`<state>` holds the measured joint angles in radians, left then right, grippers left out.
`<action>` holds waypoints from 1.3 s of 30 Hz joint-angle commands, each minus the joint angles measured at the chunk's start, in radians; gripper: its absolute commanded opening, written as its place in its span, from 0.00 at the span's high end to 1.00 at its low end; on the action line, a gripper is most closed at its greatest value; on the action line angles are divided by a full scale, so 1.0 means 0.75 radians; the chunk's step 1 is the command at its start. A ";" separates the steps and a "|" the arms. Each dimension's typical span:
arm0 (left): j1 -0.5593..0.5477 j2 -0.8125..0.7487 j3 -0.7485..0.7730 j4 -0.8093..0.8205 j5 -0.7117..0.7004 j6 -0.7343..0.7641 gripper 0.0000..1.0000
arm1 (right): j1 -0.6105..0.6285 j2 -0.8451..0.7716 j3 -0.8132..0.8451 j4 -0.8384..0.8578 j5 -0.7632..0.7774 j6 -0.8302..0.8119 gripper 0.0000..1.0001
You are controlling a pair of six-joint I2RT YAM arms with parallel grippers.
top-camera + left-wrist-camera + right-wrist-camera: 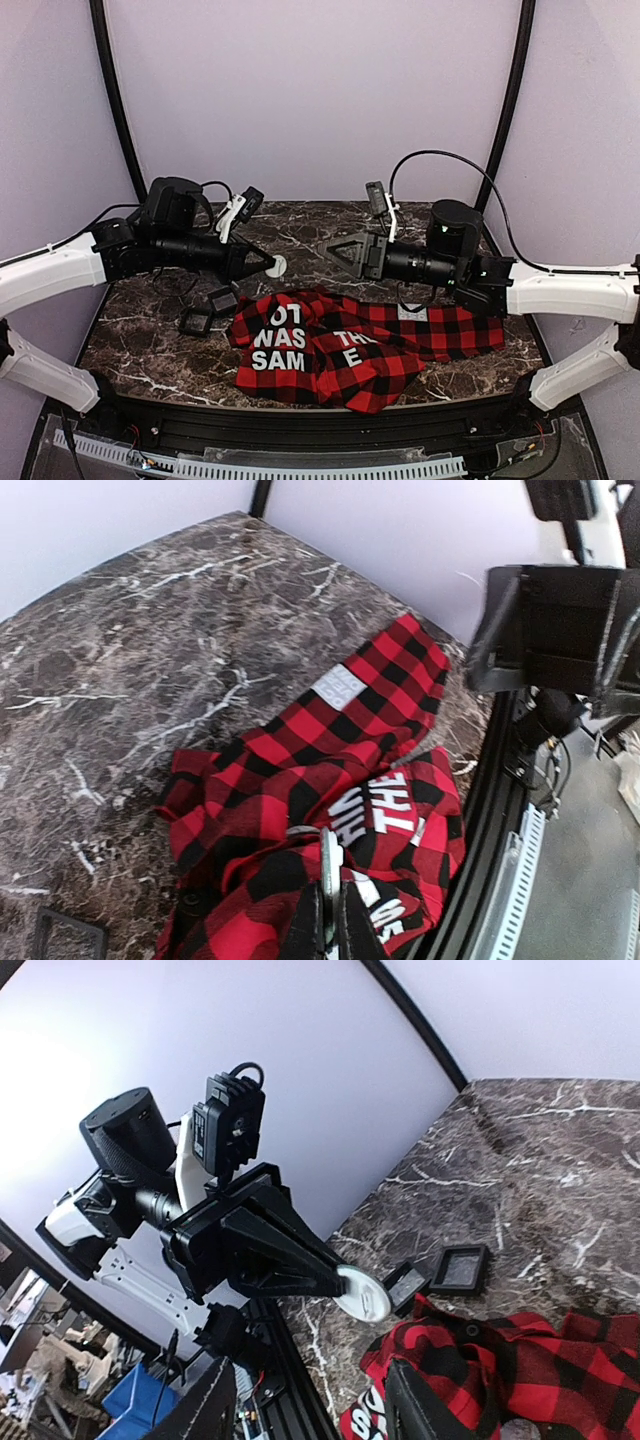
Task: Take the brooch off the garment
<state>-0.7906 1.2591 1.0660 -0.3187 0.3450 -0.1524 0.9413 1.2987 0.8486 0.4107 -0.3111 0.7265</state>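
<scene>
The garment [350, 340], a red-and-black plaid cloth with white block letters, lies crumpled on the near middle of the marble table [300, 225]. My left gripper [268, 263] hovers above the garment's left end, shut on the brooch [278, 265], a small pale round disc lifted off the cloth. The left wrist view shows the brooch [330, 865] edge-on between the shut fingers [305, 925], with the garment [300, 770] below. My right gripper [325, 249] faces the left one, open and holding nothing. From the right wrist, the brooch [362, 1292] sticks out of the left gripper's tips, above the garment [520, 1370].
Two small black square frames [222, 298] [195, 321] lie on the table left of the garment, also seen as frames [458, 1267] [405, 1285] from the right wrist. A white label [338, 686] shows on the cloth. Black rails edge the table front.
</scene>
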 commanded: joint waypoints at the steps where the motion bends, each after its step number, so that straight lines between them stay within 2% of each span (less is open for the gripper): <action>1: -0.007 -0.092 -0.013 -0.067 -0.324 -0.069 0.99 | -0.007 -0.129 0.005 -0.274 0.255 -0.135 0.47; 8: 0.031 -0.166 -0.092 -0.266 -0.688 -0.235 0.99 | -0.022 -0.209 0.019 -0.609 0.621 -0.152 0.34; 16: 0.075 -0.133 -0.187 -0.533 -0.925 -0.405 0.99 | -0.045 -0.223 -0.033 -0.569 0.639 -0.148 0.27; 19: 0.132 -0.081 -0.245 -0.579 -0.940 -0.451 0.99 | -0.049 -0.220 -0.054 -0.553 0.621 -0.140 0.27; 27: 0.249 0.032 -0.325 -0.529 -0.916 -0.458 0.99 | -0.056 -0.224 -0.082 -0.504 0.574 -0.119 0.26; 39: 0.275 0.195 -0.281 -0.461 -0.936 -0.441 0.99 | -0.060 -0.232 -0.085 -0.504 0.557 -0.112 0.25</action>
<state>-0.5915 1.3830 0.8307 -0.6868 -0.3363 -0.4793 0.9031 1.1400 0.7925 0.0116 0.1177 0.6373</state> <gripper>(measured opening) 0.036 0.749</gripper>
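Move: The left hand already holds the round brooch clear of the garment. The near black tray lies about 21 cm to its left, 5 cm ahead and 22 cm below; the far tray, 15 cm left and 11 cm ahead; the garment's middle, 10 cm right and 4 cm back, both some 22 cm down. From the emptied right hand the near tray is roughly 34 cm left, 7 cm ahead and 29 cm below. Left hand swings the brooch about 20 cm left and down towards the near tray; right withdraws rightward, opening. ##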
